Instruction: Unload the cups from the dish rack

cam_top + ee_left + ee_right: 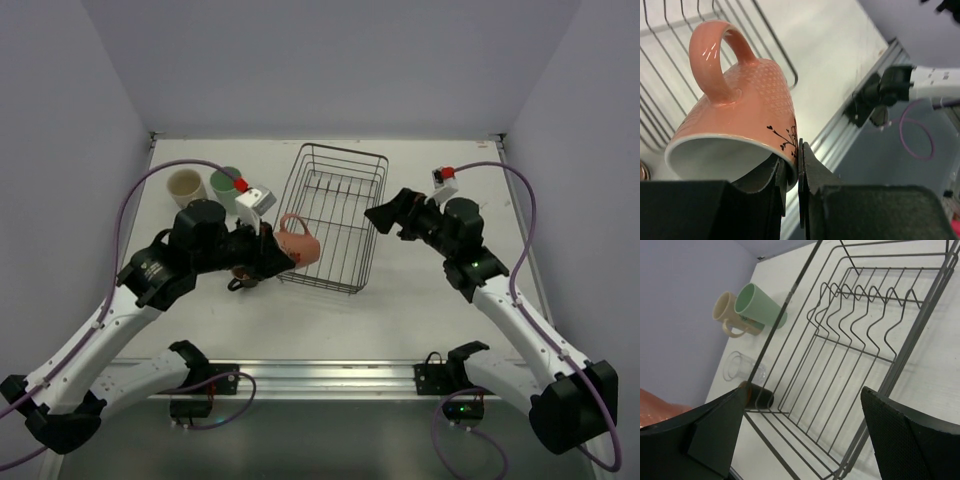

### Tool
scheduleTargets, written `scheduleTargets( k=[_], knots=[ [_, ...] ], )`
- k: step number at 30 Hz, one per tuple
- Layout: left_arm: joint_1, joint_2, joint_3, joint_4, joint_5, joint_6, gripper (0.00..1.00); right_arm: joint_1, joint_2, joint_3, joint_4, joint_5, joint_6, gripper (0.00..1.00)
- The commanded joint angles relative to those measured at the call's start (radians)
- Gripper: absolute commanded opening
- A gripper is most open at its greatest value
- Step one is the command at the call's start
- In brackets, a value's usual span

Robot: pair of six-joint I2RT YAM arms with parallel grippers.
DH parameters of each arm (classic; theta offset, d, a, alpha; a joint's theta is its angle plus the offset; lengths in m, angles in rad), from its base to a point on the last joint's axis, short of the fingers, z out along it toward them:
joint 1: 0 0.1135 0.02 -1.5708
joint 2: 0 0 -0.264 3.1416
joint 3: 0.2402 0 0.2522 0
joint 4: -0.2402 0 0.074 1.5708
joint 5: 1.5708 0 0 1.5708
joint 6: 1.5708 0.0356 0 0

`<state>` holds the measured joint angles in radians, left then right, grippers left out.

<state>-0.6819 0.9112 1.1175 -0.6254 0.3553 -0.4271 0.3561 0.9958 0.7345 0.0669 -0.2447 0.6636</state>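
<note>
My left gripper (277, 248) is shut on the rim of the salmon-pink mug (298, 241) and holds it tilted at the dish rack's (335, 212) left edge. In the left wrist view one finger is inside the mug (735, 115) and one outside, pinching its wall (792, 160). My right gripper (380, 215) is open and empty beside the rack's right side, facing into the rack (855, 355). The mint-green tumbler (226, 184) and cream mug (186, 186) stand on the table left of the rack. A clear glass (737, 365) and the black mug (757, 395) stand beyond the rack's left side.
The black mug (243, 278) sits under my left wrist on the table. The rack's inside shows only wire prongs (865, 297). The table's metal front rail (330, 378) runs along the near edge. Grey walls close in the back and sides.
</note>
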Motion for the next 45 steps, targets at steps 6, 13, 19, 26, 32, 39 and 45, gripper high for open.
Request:
scheduleTargets(
  k=[6, 13, 19, 26, 32, 39, 45],
  knots=[
    [-0.069, 0.021, 0.084, -0.390, 0.044, 0.050, 0.00, -0.005, -0.016, 0.054, -0.128, 0.002, -0.068, 0.99],
    [-0.114, 0.054, 0.041, -0.493, -0.016, 0.031, 0.00, -0.005, -0.008, 0.072, -0.193, -0.001, -0.091, 0.99],
    [-0.145, 0.123, -0.039, -0.439, -0.074, 0.019, 0.00, -0.006, -0.037, 0.040, -0.185, 0.008, -0.090, 0.99],
    [-0.238, 0.244, -0.099, -0.361, -0.199, -0.004, 0.00, -0.005, -0.049, 0.029, -0.182, 0.007, -0.102, 0.99],
    [-0.363, 0.348, -0.081, -0.361, -0.338, -0.028, 0.00, -0.006, -0.055, 0.017, -0.159, -0.007, -0.102, 0.99],
    [-0.465, 0.425, -0.084, -0.330, -0.420, -0.029, 0.00, -0.006, -0.054, 0.014, -0.151, -0.019, -0.104, 0.99],
    [-0.485, 0.465, -0.087, -0.304, -0.486, -0.021, 0.00, -0.005, -0.072, 0.002, -0.150, -0.011, -0.099, 0.99]
  ],
)
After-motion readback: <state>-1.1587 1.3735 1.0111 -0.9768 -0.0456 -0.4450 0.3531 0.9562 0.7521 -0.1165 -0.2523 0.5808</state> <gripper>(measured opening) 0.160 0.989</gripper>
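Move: The left gripper holds the pink mug by its rim. The bare table spot for it is about 8 cm back, 3 cm left and some 26 cm below. The rack's middle lies 17 cm ahead and 9 cm right, the dark mug about 6 cm ahead and 12 cm left, and the clear glass 11 cm ahead and 19 cm left, all near table height. From the right hand, that spot is about 20 cm back, 24 cm left and 21 cm below. Bring the left gripper back and down together, clear of the rack's near end, then almost straight down to the bare table between rack and table edge, some 21 cm lower in all. Swing the fingers about 55 degrees from pointing rightward to pointing down, so that the mug's mouth turns up, keeping the rim pinched. Let the open, empty right hand sink and draw back only about 2 cm. ##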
